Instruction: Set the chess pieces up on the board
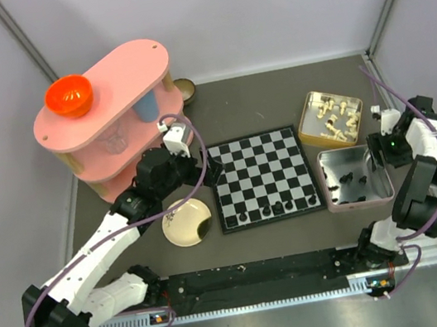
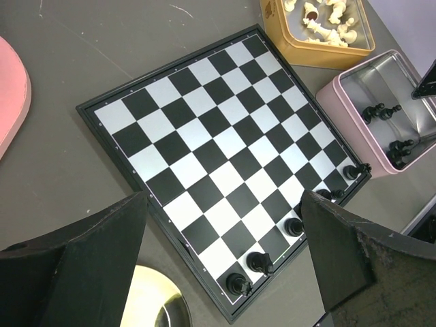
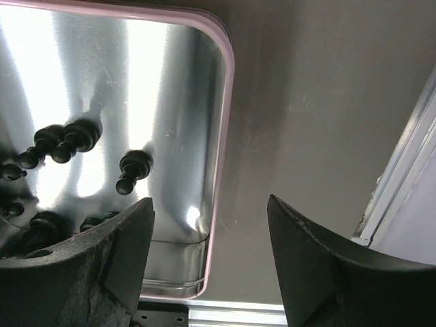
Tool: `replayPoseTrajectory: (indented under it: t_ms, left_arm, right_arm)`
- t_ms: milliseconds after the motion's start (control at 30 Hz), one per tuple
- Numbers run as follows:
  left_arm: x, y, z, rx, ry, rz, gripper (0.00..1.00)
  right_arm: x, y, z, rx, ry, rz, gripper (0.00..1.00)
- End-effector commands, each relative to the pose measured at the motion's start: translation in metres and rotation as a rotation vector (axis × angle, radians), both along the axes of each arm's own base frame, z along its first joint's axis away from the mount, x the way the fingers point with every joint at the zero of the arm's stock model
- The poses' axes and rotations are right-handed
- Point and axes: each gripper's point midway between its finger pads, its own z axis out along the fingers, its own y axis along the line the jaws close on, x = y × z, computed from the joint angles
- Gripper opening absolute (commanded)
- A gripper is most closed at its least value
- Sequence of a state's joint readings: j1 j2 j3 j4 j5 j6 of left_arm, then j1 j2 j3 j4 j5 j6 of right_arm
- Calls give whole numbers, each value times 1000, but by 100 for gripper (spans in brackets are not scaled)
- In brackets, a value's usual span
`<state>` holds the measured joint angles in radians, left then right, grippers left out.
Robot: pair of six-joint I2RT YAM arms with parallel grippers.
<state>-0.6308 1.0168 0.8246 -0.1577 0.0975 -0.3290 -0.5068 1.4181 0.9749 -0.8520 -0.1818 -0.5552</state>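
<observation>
The board (image 1: 264, 174) lies flat at the table's middle. Several black chess pieces (image 1: 279, 206) stand along its near row, seen in the left wrist view as a line of chessmen (image 2: 260, 262) at the board's (image 2: 204, 136) lower edge. More black pieces (image 3: 129, 170) lie loose in the pink tin (image 3: 228, 102). My left gripper (image 2: 223, 201) hangs open above the board's left part (image 1: 213, 169), holding nothing. Over the tin's right rim, my right gripper (image 3: 210, 204) stands open (image 1: 380, 149) with nothing between its fingers.
The pink tin (image 1: 380, 187) sits right of the board. A yellow tin (image 1: 307, 133) of cream-white chessmen is behind it. A round cream plate (image 1: 181, 233) lies near the board's left corner. A pink shelf (image 1: 116, 80) with an orange bowl (image 1: 68, 96) stands at the back left.
</observation>
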Motion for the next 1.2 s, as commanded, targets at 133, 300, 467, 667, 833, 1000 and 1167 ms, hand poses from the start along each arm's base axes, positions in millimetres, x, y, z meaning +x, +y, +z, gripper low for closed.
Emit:
replayPoseTrajectory:
  t_ms: [133,300,467,667,833,1000,1167]
  left_arm:
    - [1,3,15,-16,-67,-15,99]
    - [0,4,16,-11,-70,-17,99]
    - [0,5,15,-11,-69,-17,99]
    - [-1,5,16,-19,-68,-14,99]
    - [-2,6,15,-24,-65,-7,99]
    - [-2,7,17,-27,-69,-6,99]
    - [-2,6,17,-23,-69,-8,99]
  right_arm:
    - [9,-11,-16,-6,13,-65,60]
    - [9,-8,-25,12,23,-71,49]
    - [10,-9,-27,10,19,-73,39]
    - [12,-10,-30,13,20,-60,23]
    - [18,-11,-26,12,3,-41,8]
    - [23,-14,-20,-5,-13,4,3]
    - [30,-17,-12,-14,-34,71,2]
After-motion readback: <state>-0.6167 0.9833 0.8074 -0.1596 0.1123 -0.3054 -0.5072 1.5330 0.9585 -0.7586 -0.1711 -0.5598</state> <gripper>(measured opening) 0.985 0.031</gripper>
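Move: The right hand hangs with parted fingers over the right wall of the pink box. The stretch of rim it goes for lies about 3 cm below, 1 cm ahead and 1 cm right. The box's far right corner is some 7 cm ahead and 1 cm left. Inside, the nearest black pawn lies about 6 cm left, 1 cm back and 8 cm down. From the left hand, that rim is roughly 46 cm right, 3 cm back and 18 cm lower. Straight down onto the right wall of the pink box, the right hand sinks about 3 cm, easing forward and right by no more than 1 cm. Its fingers straddle the wall, the left one inside the box and the right one outside, and close from about two-thirds open to nearly shut. They end up pinching the rim, with the wrist attitude hardly changed. ##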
